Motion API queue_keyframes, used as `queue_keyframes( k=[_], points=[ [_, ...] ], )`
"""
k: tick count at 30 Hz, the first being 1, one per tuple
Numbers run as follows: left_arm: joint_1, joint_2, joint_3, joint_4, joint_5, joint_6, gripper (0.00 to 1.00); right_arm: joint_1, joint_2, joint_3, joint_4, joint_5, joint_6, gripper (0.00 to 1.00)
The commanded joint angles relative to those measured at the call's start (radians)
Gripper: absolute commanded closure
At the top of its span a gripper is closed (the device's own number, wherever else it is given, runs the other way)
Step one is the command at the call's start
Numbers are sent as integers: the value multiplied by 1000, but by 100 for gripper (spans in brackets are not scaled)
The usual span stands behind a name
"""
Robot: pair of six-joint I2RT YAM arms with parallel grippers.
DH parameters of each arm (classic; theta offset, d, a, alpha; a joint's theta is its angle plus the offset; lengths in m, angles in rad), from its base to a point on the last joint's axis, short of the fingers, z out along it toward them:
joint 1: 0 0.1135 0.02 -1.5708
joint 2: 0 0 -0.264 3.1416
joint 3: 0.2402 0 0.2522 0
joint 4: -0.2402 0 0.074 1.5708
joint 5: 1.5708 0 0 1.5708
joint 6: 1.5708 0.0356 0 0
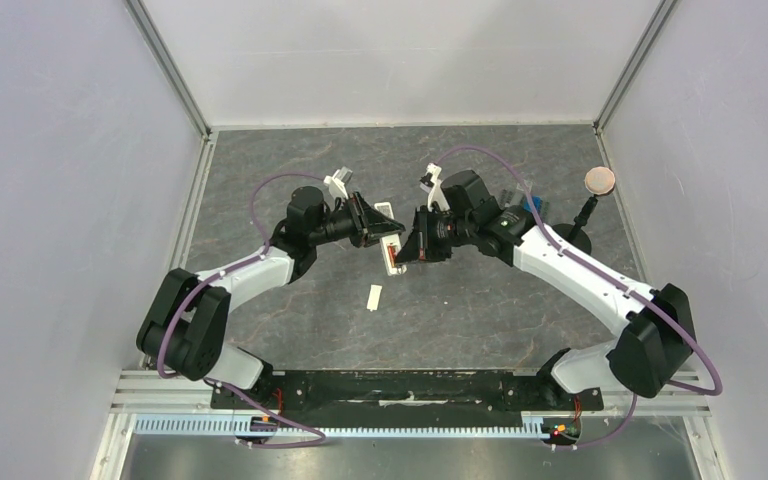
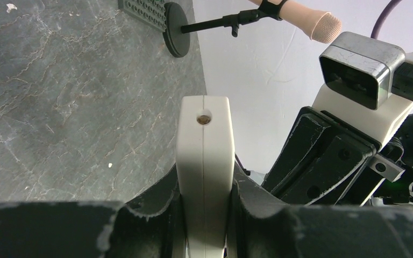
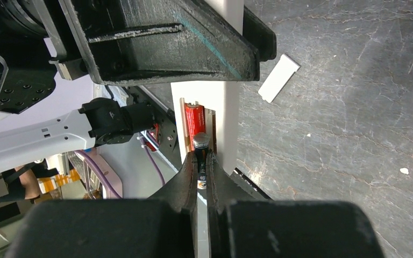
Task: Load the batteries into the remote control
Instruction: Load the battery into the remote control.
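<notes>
My left gripper (image 1: pixel 378 226) (image 2: pixel 204 185) is shut on the slim white remote control (image 1: pixel 390 238) (image 2: pixel 204 140), holding it off the table roughly flat. The remote's open battery bay faces up, and a red battery (image 3: pixel 194 119) (image 1: pixel 388 259) lies inside it. My right gripper (image 1: pixel 409 248) (image 3: pixel 201 161) is shut on the second battery (image 3: pixel 201 142), a dark one. Its grey end touches the bay of the remote (image 3: pixel 227 105) just below the red battery. In the right wrist view the left gripper's fingers (image 3: pixel 166 37) clamp the remote from above.
A small white cover piece (image 1: pixel 374 298) (image 3: pixel 278 78) lies flat on the grey table below the grippers. At the back right stand a microphone on a black stand (image 1: pixel 599 181) (image 2: pixel 322 26), a grey studded plate (image 2: pixel 145 12) and blue blocks (image 1: pixel 532 206). White walls enclose the table.
</notes>
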Motion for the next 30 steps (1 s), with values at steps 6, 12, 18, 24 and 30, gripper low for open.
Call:
queue_keyframes(
  k=[6, 12, 18, 24, 30],
  points=[
    [-7, -22, 12, 27, 31, -8, 98, 4, 32, 61, -8, 42, -10, 90],
    [-7, -23, 9, 24, 22, -14, 98, 4, 27, 76, -22, 52, -3, 71],
    [-6, -18, 16, 12, 9, -21, 98, 3, 7, 103, -51, 76, 0, 63],
    [-6, -17, 25, -9, 0, -22, 98, 4, -13, 114, -63, 81, 21, 63],
    [-6, -23, 26, -7, -12, -46, 98, 4, -45, 118, -68, 113, 33, 61]
  ],
)
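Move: The black battery, still pinched in the right fingers, is at the remote control's open compartment; its free slot centres about 1 cm ahead, 1 cm left and 1 cm below the right hand. The red battery lies just beyond, 2 cm ahead and 1 cm left, and the remote's middle about 5 cm ahead, 1 cm left. The battery cover is on the table, roughly 5 cm left, 1 cm back and 17 cm below. From the left hand, the slot is some 5 cm back, laterally level, 1 cm lower. The black battery is eased forward about 1 cm and slightly left into the slot beside the red one by the right hand, whose shut fingers spread to just over a third open and let go of it. The right hand then rises about 1 cm and backs slightly right, its open tips staying near the compartment. The left hand stays put, keeping its grip on the remote. ##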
